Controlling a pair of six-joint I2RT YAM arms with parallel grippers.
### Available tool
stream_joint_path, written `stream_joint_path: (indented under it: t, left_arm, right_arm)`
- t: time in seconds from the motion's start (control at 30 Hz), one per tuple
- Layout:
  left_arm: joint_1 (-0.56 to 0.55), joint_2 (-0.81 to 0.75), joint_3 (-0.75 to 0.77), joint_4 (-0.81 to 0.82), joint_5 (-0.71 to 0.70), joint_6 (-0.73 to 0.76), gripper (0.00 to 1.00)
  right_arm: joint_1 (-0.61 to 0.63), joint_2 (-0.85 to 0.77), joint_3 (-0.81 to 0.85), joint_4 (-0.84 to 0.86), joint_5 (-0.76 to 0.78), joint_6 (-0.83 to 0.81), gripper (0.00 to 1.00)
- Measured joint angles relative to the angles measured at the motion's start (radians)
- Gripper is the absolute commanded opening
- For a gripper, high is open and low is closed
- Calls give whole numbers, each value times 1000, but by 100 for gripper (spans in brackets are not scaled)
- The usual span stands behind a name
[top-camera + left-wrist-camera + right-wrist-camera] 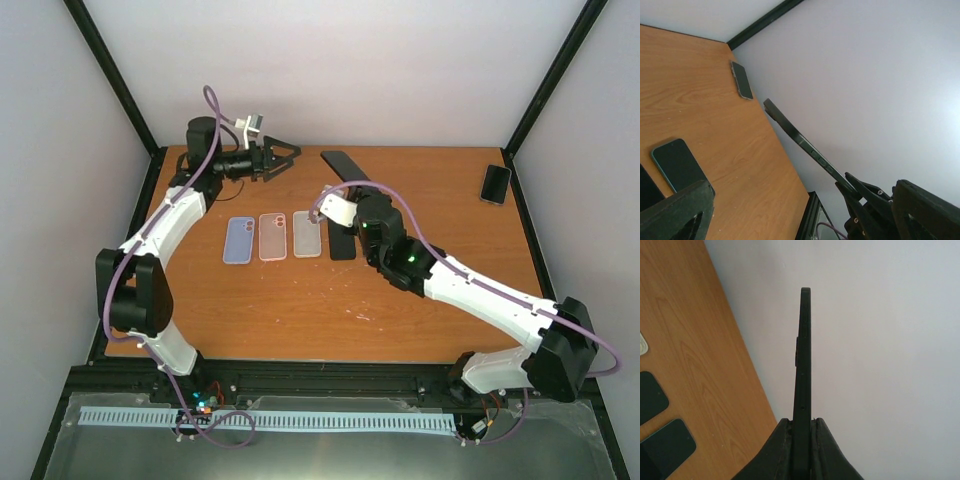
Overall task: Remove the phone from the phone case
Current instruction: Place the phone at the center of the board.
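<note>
My right gripper (pixel 358 190) is shut on one end of a black phone (pixel 342 165) and holds it up above the back of the table. In the right wrist view the phone (pixel 804 355) stands edge-on between the pinched fingers (pixel 785 440); I cannot tell phone from phone case there. My left gripper (pixel 283 158) hovers open just left of the phone's free end, apart from it. The left wrist view shows the phone (pixel 805 145) as a slanted dark bar with side buttons, its lower end in the right gripper (pixel 865 192), while my own left fingers (pixel 675 210) stand wide apart.
A blue case (pixel 238 240), a pink case (pixel 272 236) and a clear case (pixel 307 234) lie in a row mid-table, with a black slab (pixel 342 245) beside them. Another dark phone (pixel 496 184) lies at the far right edge. A black frame and white walls enclose the table.
</note>
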State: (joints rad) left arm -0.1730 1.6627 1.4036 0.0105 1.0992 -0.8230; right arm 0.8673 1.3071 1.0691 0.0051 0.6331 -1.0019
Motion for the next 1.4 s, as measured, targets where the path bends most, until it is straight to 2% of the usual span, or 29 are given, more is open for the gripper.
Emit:
stream_joint_path:
  t: [0.2,0.53,0.73,1.07,1.4]
  left_arm:
    - [-45,5,-37,83,11,-49,96]
    - [-65,6,-112,206,16,-114,96]
    - [-76,6,-155,249,24,-138,91]
    - [-90,4,-222,315,32,-186,65]
    - [-111,2,-232,415,56,-266,22]
  right_arm:
    - [56,17,-74,193,41,-129,3]
    - [146,76,-314,634,64,-483,3]
    - [166,119,-332,810,64,-610,3]
    - [169,155,-332,949,90,-718,3]
    - [174,195,-332,1016,96,-788,3]
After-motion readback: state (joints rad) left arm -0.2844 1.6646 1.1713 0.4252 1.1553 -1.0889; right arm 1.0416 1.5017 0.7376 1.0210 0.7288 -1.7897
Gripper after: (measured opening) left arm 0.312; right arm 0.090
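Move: The held phone, its near end in the right gripper, lies about 11 cm to the right of the open left gripper, 2 cm back and 2 cm lower. Below the left hand, some 33 cm down and 4 cm farther out, the clear case is 2 cm to its right and the black phone 11 cm. From the right hand, the left gripper is about 7 cm ahead, 14 cm to the left and slightly higher; the black phone is 10 cm ahead, 3 cm left and 30 cm below. Bring the left gripper about 5 cm right, 4 cm back and 3 cm down to straddle the held phone's free side, then close its fingers from wide to about a third open. Meanwhile keep the right grip and carry the phone about 5 cm left and a little back, dipping and partly rising again, while tipping the fingers up some 30 degrees. ##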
